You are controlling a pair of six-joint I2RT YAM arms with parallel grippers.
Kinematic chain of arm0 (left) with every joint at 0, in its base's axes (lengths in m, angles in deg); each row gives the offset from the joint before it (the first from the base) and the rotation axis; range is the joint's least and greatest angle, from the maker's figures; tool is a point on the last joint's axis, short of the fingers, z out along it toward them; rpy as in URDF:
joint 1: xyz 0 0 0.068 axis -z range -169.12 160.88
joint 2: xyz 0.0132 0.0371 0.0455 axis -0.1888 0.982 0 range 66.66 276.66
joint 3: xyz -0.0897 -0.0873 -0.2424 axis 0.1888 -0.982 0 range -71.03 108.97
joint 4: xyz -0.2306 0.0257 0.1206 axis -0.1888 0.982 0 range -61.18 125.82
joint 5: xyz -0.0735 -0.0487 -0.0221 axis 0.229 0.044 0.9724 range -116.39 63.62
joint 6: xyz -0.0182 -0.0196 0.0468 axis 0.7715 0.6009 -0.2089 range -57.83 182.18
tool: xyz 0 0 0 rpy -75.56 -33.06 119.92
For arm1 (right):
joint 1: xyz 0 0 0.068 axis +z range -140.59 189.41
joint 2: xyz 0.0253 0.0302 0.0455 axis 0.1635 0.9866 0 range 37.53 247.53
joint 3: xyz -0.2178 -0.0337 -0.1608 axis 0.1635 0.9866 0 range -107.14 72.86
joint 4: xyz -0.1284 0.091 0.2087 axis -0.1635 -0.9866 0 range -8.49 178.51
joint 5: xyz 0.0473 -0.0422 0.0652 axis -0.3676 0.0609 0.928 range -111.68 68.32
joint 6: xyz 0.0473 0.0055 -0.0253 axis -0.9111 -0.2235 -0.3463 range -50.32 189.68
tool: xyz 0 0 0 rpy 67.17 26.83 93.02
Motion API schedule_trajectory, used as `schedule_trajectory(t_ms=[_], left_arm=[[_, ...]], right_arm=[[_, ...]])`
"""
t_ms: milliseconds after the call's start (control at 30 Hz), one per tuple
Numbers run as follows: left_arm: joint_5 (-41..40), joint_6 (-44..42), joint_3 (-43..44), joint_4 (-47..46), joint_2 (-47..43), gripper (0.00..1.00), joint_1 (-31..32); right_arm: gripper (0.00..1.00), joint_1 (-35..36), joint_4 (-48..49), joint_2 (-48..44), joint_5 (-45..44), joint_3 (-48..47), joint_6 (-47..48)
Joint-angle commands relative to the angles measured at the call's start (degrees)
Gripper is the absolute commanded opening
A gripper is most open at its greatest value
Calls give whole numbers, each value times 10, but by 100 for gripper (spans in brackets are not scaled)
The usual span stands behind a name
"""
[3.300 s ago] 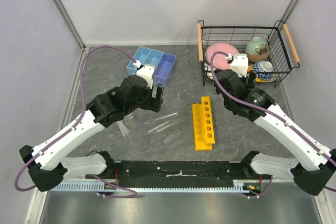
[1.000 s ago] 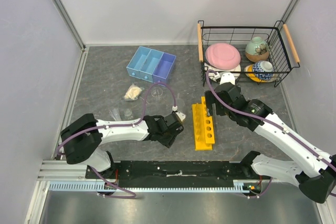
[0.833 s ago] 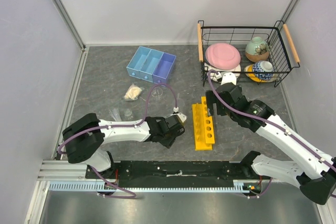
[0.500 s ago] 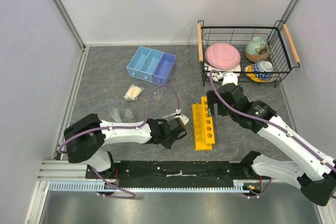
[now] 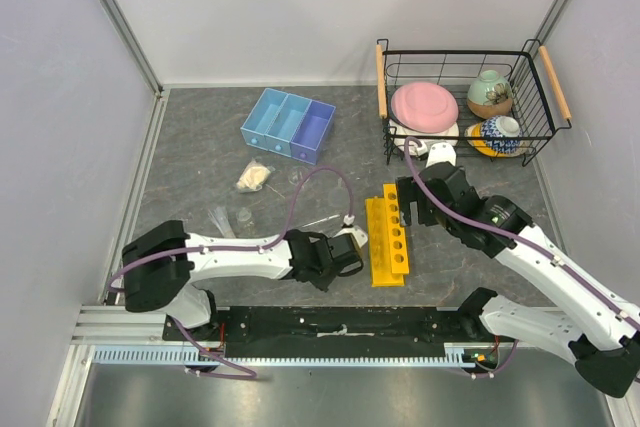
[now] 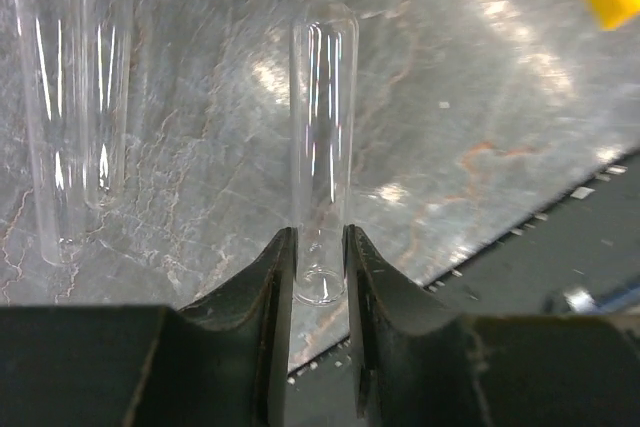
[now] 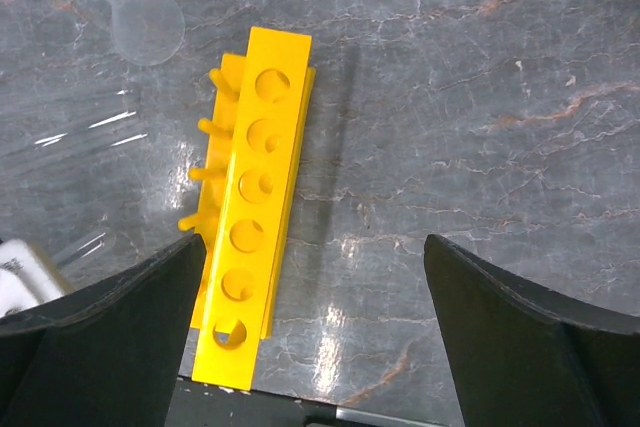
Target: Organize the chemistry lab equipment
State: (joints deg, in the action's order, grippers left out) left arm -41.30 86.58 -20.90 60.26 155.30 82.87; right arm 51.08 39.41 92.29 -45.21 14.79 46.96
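My left gripper [image 6: 320,267] is shut on the open end of a thin clear test tube [image 6: 322,137], which points away over the grey table. Two more test tubes [image 6: 70,97] lie to its left. In the top view this gripper [image 5: 345,247] is low, just left of the yellow rack [image 5: 388,235]. My right gripper [image 7: 315,242] hangs open above the rack [image 7: 255,207], empty, with its left finger over the rack's far end. A clear funnel [image 7: 145,22] lies beyond the rack to the left. The blue tray [image 5: 288,125], cream lump [image 5: 254,178] and small beaker [image 5: 243,215] sit at the left.
A black wire basket [image 5: 460,97] with a pink plate and ceramic bowls stands at the back right. The black base rail [image 5: 340,327] runs along the near edge, close behind my left gripper. Grey walls close in the table's sides.
My left gripper has slid right towards the rack and its jaws have narrowed onto the test tube. The right arm has shifted towards the near edge and stayed open.
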Motion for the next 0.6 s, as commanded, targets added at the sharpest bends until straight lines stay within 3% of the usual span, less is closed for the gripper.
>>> schedule_trajectory(t_ms=[0,300,433,567], left_arm=[[39,-9,77,45,-59,2,11],[243,-84,135,3,-121,2,1],[361,-102,118,-59,-155,2,-59],[532,-93,67,-144,-190,2,-133]], right_arm=[[98,0,-20,-19,45,-11,1],[98,1,-25,-32,233,-62,23],[98,0,-28,-37,328,-99,35],[98,0,-21,-45,409,-126,25]])
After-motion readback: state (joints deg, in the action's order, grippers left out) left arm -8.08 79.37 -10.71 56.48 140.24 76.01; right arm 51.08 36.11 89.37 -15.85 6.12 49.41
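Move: The left hand already pinches a test tube by one end, just off the table. From it, the open right gripper is about 17 cm right, 10 ahead and 18 above. The yellow rack lies some 10 cm right and 5 ahead, and two loose tubes about 6 left and 6 ahead. From the right hand, the held tube is roughly 14 cm left, 8 back and 18 below; the rack, 6 left, 5 back, 17 below. Keeping its pinch on the tube, the left hand lifts it about 16 cm while going half as far right and slightly back, its fingers swinging some 40 degrees to point rightward towards the other gripper. The wide-open right hand comes to meet the tube, at first mostly back, then left and up, about 6 cm each way, fingers turning counter-clockwise towards it. ##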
